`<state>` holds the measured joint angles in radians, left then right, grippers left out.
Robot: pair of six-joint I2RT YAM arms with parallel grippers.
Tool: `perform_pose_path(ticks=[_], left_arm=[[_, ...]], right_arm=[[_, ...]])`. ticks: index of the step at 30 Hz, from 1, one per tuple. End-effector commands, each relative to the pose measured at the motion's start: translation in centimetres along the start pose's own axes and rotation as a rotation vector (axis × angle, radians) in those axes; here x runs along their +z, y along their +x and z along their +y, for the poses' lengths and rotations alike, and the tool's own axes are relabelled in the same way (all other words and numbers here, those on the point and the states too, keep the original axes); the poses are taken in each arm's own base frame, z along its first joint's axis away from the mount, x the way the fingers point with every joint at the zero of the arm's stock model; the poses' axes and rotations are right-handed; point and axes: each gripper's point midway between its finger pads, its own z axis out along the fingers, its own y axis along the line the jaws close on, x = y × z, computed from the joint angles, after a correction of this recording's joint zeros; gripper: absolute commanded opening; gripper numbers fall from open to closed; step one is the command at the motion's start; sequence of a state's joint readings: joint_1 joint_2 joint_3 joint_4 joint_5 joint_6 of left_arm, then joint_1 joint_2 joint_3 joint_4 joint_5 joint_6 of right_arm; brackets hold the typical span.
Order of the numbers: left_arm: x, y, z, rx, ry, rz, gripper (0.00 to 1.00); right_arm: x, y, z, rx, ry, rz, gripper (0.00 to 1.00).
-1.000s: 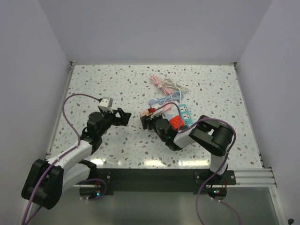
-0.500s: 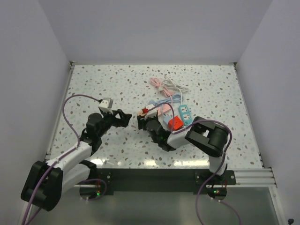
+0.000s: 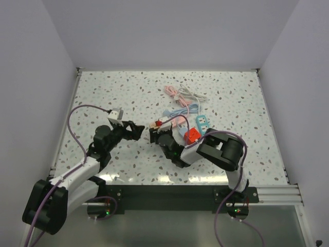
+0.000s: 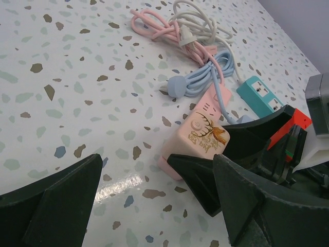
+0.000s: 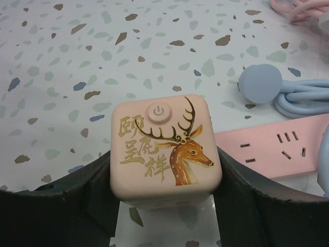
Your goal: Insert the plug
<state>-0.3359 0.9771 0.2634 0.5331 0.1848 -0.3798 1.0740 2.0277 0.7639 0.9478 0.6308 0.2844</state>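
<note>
My right gripper [image 5: 165, 177] is shut on a pink cube socket [image 5: 165, 149] with a deer picture and a power button, held just above the table. The cube also shows in the left wrist view [image 4: 201, 137] and the top view [image 3: 156, 125]. My left gripper [image 4: 154, 206] is open and empty, just left of the cube, its jaws wide apart; in the top view it [image 3: 135, 130] faces my right gripper [image 3: 154, 135]. A round blue plug [image 5: 259, 84] on a blue cable lies on the table behind the cube, also in the left wrist view [image 4: 177, 85].
A pink power strip [image 5: 280, 146] lies right of the cube. A teal power strip [image 4: 259, 94] lies farther right. Coiled pink cable [image 4: 154, 23] and white cable [image 4: 198, 18] with a white plug sit at the back. The blue cable bundle [image 3: 182, 109] lies mid-table.
My right arm has carried the pink cube leftward, closer to my left gripper. The left gripper has stayed open and shifted only slightly.
</note>
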Motion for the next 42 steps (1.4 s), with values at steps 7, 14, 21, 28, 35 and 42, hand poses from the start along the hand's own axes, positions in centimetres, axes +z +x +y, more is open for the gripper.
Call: perform_pose_path(ticks=[7, 14, 21, 28, 35, 42], left_arm=[[-0.1, -1.5, -0.9, 0.006, 0.05, -0.056, 0.94], [0.0, -2.1, -0.9, 0.006, 0.04, -0.061, 0.97], [-0.1, -2.2, -0.8, 0.005, 0.026, -0.063, 0.97], [0.0, -2.5, -0.3, 0.005, 0.001, -0.068, 0.98], [0.3, -3.1, 0.1, 0.005, -0.029, -0.077, 0.98], [0.3, -3.5, 0.3, 0.004, -0.048, -0.079, 0.98]], right_arm=[[-18.5, 25.8, -6.3, -0.341, -0.061, 1.089, 0.0], [-12.1, 16.6, -2.2, -0.366, -0.021, 0.842, 0.09], [-7.8, 7.2, -0.7, -0.284, 0.005, 0.593, 0.46], [-6.2, 2.4, -1.2, -0.157, -0.003, 0.446, 0.61], [-5.5, -1.3, -0.2, -0.016, -0.103, 0.314, 0.81], [-5.7, -4.8, -0.1, 0.006, -0.136, 0.216, 0.97]])
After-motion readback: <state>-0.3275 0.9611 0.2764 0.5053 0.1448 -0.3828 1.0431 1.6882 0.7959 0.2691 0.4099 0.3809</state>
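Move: The right hand grips the beige cube plug on the near-left end of the pink power strip; the cube's middle is about 1 cm ahead of the hand. The strip's middle lies some 7 cm right, 4 cm ahead and 3 cm lower. The blue disc plug is about 8 cm ahead and 5 cm right, the red block roughly 16 cm right and 2 cm back. From the left hand, the strip's middle is about 15 cm right, 7 cm ahead and 11 cm lower. Still pinching the beige cube on the strip's end, the right hand gives a last small push down, then rises about 2 cm as it tips its fingers further down and leans its left side lower. It draws back some 4 cm towards the base, drifting right, and near the end spreads its fingers to let go of the cube. ##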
